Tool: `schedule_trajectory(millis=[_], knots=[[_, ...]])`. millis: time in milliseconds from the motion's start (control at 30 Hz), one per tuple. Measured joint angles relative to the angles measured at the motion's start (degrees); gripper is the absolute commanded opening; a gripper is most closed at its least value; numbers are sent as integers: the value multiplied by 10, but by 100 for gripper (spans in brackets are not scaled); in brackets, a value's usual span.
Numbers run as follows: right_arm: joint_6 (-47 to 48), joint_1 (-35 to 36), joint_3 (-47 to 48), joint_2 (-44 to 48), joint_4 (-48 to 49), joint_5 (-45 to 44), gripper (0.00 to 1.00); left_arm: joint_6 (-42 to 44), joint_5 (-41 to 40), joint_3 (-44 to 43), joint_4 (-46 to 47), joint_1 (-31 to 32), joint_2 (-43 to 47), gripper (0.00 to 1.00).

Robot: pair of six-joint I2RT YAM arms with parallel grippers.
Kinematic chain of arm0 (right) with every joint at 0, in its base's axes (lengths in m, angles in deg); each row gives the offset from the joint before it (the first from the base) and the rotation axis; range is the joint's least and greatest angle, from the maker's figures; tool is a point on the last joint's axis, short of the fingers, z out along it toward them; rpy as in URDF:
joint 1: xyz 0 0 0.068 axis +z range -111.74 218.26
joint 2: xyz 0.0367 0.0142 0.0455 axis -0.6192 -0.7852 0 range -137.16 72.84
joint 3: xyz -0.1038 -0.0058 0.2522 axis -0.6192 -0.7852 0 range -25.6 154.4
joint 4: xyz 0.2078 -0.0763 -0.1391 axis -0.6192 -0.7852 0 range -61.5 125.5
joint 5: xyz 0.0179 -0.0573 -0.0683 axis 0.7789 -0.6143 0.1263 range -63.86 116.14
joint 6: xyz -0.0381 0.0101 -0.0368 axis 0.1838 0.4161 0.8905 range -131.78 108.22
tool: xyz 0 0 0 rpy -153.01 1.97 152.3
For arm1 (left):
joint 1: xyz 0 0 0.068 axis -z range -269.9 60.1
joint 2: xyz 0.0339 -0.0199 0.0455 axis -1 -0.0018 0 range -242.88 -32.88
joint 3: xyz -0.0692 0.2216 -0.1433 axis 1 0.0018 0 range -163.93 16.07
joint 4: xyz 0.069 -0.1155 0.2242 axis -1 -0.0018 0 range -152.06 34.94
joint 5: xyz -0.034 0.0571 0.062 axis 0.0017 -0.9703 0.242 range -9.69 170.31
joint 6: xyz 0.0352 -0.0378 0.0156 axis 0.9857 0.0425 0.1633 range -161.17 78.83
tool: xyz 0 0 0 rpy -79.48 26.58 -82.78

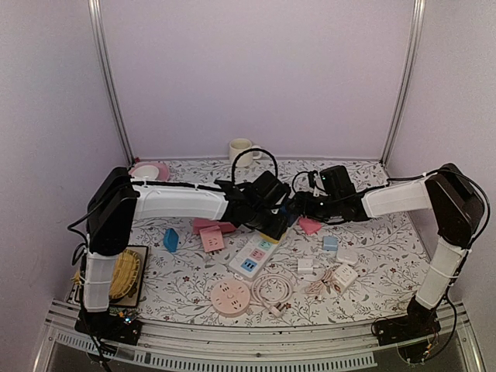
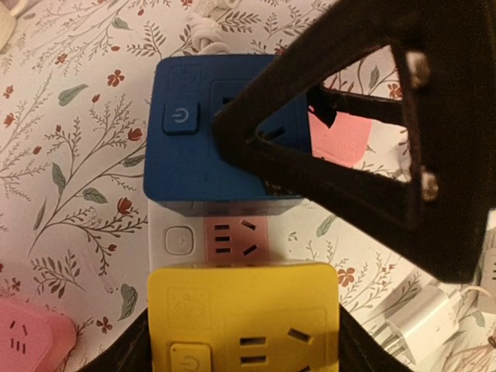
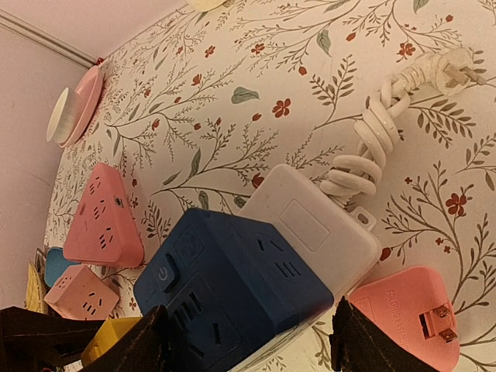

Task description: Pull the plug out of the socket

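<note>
A white power strip lies mid-table with its cable coiled. A yellow plug cube and a blue plug cube both sit in the strip, with a bare pink socket between them. My left gripper is shut on the yellow cube, one finger pressed against each side. My right gripper straddles the blue cube, its fingers against opposite sides. From above, the two grippers meet nose to nose and hide the blue cube.
A pink folding plug lies right of the strip. A pink triangular socket and a pink cube lie to its left. Near the front are a round pink socket, a white cord and white adapters. A mug stands at the back.
</note>
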Motion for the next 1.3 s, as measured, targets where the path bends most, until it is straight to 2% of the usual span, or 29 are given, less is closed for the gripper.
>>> schedule_trajectory(millis=[300, 467, 767, 1067, 1300], knots=[[0, 1, -1, 1, 1, 3, 72, 31, -83, 8, 8, 37, 0, 28], [0, 1, -2, 1, 1, 4, 72, 21, -63, 28, 21, 29, 12, 28], [0, 2, -3, 1, 3, 6, 72, -17, 40, 72, 62, -16, 66, 28], [0, 2, -4, 2, 4, 5, 72, -25, 27, 93, 78, -12, 111, 28], [0, 2, -7, 13, -12, 0, 72, -47, -2, 164, 97, -16, 178, 28]])
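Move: The left fingers already hold the yellow plug, which still sits on the power strip. The strip's middle lies about 3 cm back, 2 cm left and 4 cm below the left hand. The blue plug, between the right fingers, stands roughly 6 cm ahead and 5 cm right of the left hand, and the pink triangle some 14 cm left of it and 2 cm ahead. From the right hand the yellow plug is about 6 cm back and 5 cm left. Keep the left grip on the yellow plug and rock it about 1 cm back and then forward again, then pull it straight up off the power strip, rising about 7 cm while the hand's left side rolls down some 10 degrees. Finish the lift veering left, and leave the right fingers around the blue plug so the strip's far end is held. ##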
